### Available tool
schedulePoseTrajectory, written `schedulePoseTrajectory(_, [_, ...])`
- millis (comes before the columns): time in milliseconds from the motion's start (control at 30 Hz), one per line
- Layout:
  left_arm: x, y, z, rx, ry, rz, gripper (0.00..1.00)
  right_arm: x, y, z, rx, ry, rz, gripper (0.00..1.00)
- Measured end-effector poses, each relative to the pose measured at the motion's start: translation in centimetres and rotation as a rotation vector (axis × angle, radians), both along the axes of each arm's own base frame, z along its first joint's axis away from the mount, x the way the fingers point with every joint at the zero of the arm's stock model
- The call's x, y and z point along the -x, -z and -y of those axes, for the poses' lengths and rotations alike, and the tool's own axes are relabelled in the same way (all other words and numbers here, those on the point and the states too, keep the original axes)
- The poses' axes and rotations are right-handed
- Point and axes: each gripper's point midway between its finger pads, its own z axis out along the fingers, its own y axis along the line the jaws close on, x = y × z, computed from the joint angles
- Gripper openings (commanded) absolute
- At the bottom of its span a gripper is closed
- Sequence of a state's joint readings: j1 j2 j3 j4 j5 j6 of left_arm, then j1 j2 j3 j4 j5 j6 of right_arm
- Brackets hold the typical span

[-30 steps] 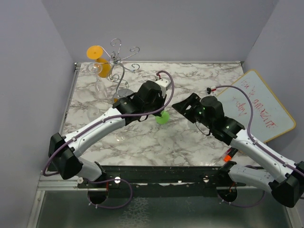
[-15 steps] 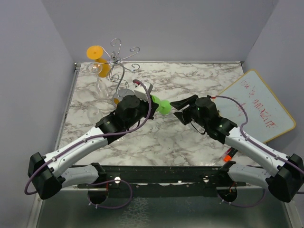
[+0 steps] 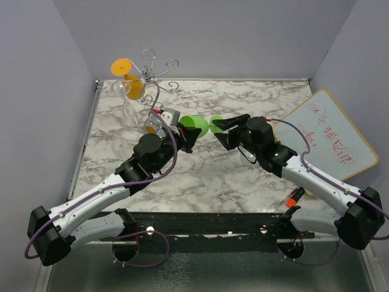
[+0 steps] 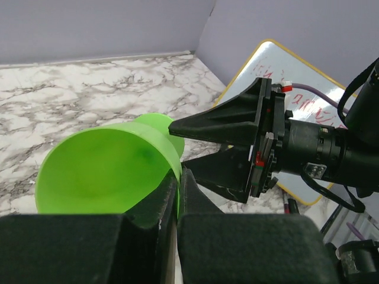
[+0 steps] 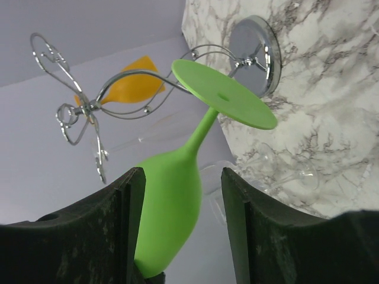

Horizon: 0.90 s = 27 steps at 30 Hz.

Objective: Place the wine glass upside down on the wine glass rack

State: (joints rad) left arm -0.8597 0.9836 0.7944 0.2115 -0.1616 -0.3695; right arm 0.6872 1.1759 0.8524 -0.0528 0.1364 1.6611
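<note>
The green wine glass (image 3: pixel 196 125) hangs in the air over the middle of the table, lying sideways. My left gripper (image 3: pixel 186 134) is shut on the rim of the glass's bowl (image 4: pixel 106 171), one finger inside and one outside. My right gripper (image 3: pixel 223 130) is open and straddles the stem by the foot. The bowl lies beyond the fingertips. The glass's flat foot (image 5: pixel 225 94) points away from the wine glass rack (image 5: pixel 89 106). The silver wire rack (image 3: pixel 152 79) stands at the back left.
An orange glass (image 3: pixel 127 76) hangs upside down on the rack, with a clear glass (image 3: pixel 120 87) beside it. More clear glasses (image 5: pixel 284 171) lie on the marble table near the rack's round base (image 5: pixel 254 53). A whiteboard (image 3: pixel 328 134) leans at the right edge.
My left gripper has carried the green glass up and towards the back. My right gripper has moved left to the stem, and its jaws have narrowed around it.
</note>
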Motion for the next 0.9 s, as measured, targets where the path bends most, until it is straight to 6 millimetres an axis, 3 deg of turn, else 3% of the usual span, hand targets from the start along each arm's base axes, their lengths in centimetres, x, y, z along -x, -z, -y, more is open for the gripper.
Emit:
schedulePoseTrajectory(267, [0.8, -0.8, -0.9, 0.067, 0.001, 0.035, 0.00, -1.4, -2.9, -1.1, -0.054, 0.009, 0.026, 0.54])
schedulePoseTrajectory(467, [0.8, -0.9, -0.9, 0.091, 0.000, 0.053, 0.00, -2.4, -2.1, -2.7, -0.072, -0.008, -0.028, 0.51])
schedulePoseTrajectory(567, [0.7, -0.7, -1.0, 0.095, -0.010, 0.055, 0.00, -2.6, -0.6, -3.4, -0.070, -0.021, -0.074, 0.49])
schedulePoseTrajectory(767, [0.8, -0.1, -1.2, 0.095, -0.016, 0.056, 0.00, -3.1, 0.9, -4.4, -0.076, -0.031, -0.124, 0.30])
schedulePoseTrajectory(900, [0.7, 0.1, -1.5, 0.097, -0.030, 0.056, 0.00, -3.6, 0.7, -5.2, -0.104, -0.040, -0.140, 0.15])
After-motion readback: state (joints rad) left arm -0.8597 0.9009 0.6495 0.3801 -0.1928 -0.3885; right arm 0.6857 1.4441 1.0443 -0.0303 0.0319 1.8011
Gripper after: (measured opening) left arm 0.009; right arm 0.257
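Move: The left hand pinches the green wine glass by its rim; the stem lies some 7 cm ahead of that hand, 6 cm right and 5 cm below. From the open right hand the stem is about 4 cm ahead and 4 cm left, roughly level. The rack's base stands some 20 cm ahead of the right hand, 25 cm left and 25 cm below. A clear tumbler stands about 13 cm to this hand's right, 4 cm farther out, 20 cm lower. The right fingers, half open at first, slip either side of the green glass's stem and close on it just behind the foot. To get there the right hand goes left and forward about 6 cm, arching up some 3 cm and back down, tipping roughly 10 degrees nose-down. The left hand keeps its pinch on the rim, easing a little left and back. ##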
